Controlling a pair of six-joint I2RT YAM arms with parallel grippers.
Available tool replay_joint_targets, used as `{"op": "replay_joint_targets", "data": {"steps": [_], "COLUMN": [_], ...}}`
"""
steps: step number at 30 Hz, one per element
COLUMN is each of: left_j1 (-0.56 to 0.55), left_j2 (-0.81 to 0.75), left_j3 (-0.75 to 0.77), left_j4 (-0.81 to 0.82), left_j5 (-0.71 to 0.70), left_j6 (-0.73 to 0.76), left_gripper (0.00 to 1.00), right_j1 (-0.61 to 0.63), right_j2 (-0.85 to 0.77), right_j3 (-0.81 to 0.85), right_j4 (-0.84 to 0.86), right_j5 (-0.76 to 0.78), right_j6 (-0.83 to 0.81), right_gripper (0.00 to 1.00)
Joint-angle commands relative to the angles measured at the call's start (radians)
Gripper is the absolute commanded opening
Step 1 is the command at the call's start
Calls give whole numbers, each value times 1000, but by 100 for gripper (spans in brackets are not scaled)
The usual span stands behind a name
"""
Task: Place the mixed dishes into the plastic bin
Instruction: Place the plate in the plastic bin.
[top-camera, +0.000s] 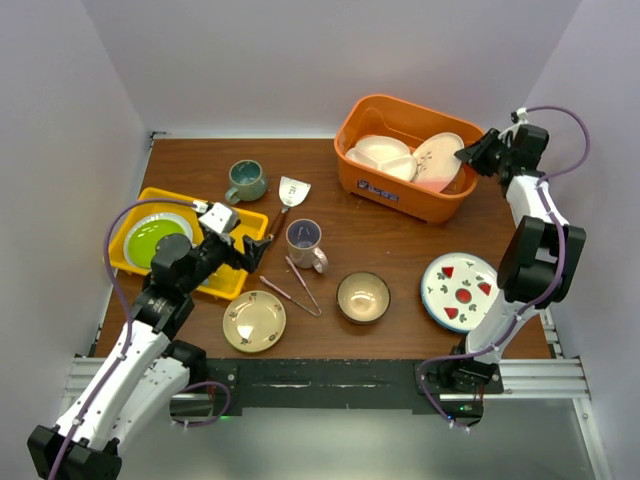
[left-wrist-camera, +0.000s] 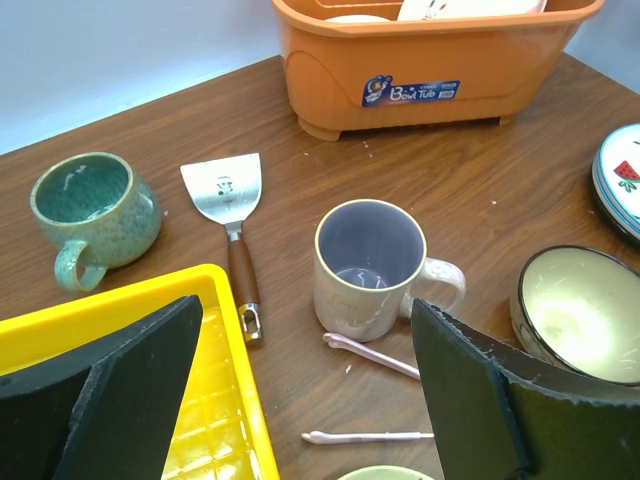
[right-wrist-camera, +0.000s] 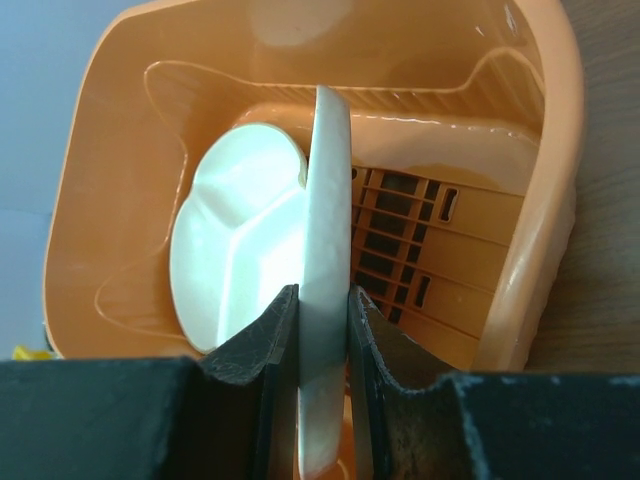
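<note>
My right gripper (top-camera: 472, 155) (right-wrist-camera: 322, 325) is shut on the rim of a pale plate (right-wrist-camera: 326, 220), the pink floral plate (top-camera: 438, 160), which it holds on edge inside the orange plastic bin (top-camera: 400, 195) (right-wrist-camera: 520, 200). A white divided plate (top-camera: 383, 155) (right-wrist-camera: 235, 245) lies in the bin beside it. My left gripper (top-camera: 252, 252) (left-wrist-camera: 310, 395) stands open and empty by the yellow tray, just short of the lavender mug (top-camera: 304, 240) (left-wrist-camera: 368, 262). On the table are a teal mug (top-camera: 245, 181) (left-wrist-camera: 90, 205), a bronze bowl (top-camera: 363, 297) (left-wrist-camera: 585, 310), a strawberry plate (top-camera: 460, 290) and a cream plate (top-camera: 254, 321).
A lime-green plate (top-camera: 152, 238) sits in the shallow yellow tray (top-camera: 135, 205) (left-wrist-camera: 215, 400). A metal spatula (top-camera: 290, 195) (left-wrist-camera: 225, 190) lies between the mugs. Thin pink tongs (top-camera: 295, 285) (left-wrist-camera: 380, 355) lie in front of the lavender mug. Walls close in on three sides.
</note>
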Motion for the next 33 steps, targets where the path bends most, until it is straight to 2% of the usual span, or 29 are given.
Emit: {"op": "replay_joint_targets", "data": {"steps": [1, 3, 5, 13, 22, 33], "left_j1": [0, 0, 0, 0, 0, 0], "left_j2": [24, 38, 51, 61, 62, 44], "left_j3": [21, 40, 69, 66, 57, 20], "left_j4": [55, 85, 84, 93, 88, 85], "left_j5": [54, 73, 86, 107, 132, 129], "left_j6": [-47, -67, -86, -113, -110, -84], "left_gripper": [91, 91, 91, 91, 91, 91], "right_j1": [60, 80, 97, 105, 149, 168], "right_j2": [-35, -17, 23, 118, 182, 175], "right_j3": [133, 193, 262, 392, 457, 462], "right_j4": [-57, -142, -226, -379, -441, -464], "right_j5": [37, 95, 158, 249, 404, 565], "right_j6": [-93, -187, -259, -356, -460, -575], "right_gripper": [0, 0, 5, 12, 31, 52]}}
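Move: At the right end of the plastic bin, the right hand still pinches the raised rim of the pink-and-cream plate; the plate's middle is about 6 cm left, 1 cm back and 6 cm below. The bin's middle lies some 12 cm left, level with the hand in reach and 9 cm lower, the divided plate about 18 cm left, 1 cm back and 12 cm below. From the left hand the bin's middle is roughly 25 cm ahead, 33 cm right, 12 cm below. Keeping hold of the plate's rim, the right hand first lifts about 2 cm and eases forward some 3 cm, then sinks about 4 cm while drifting about 3 cm right. It rolls steadily, left side down, by some 35 degrees, and late in the descent the fingers open around the rim to let go. The idle left hand shifts a couple of centimetres right. ##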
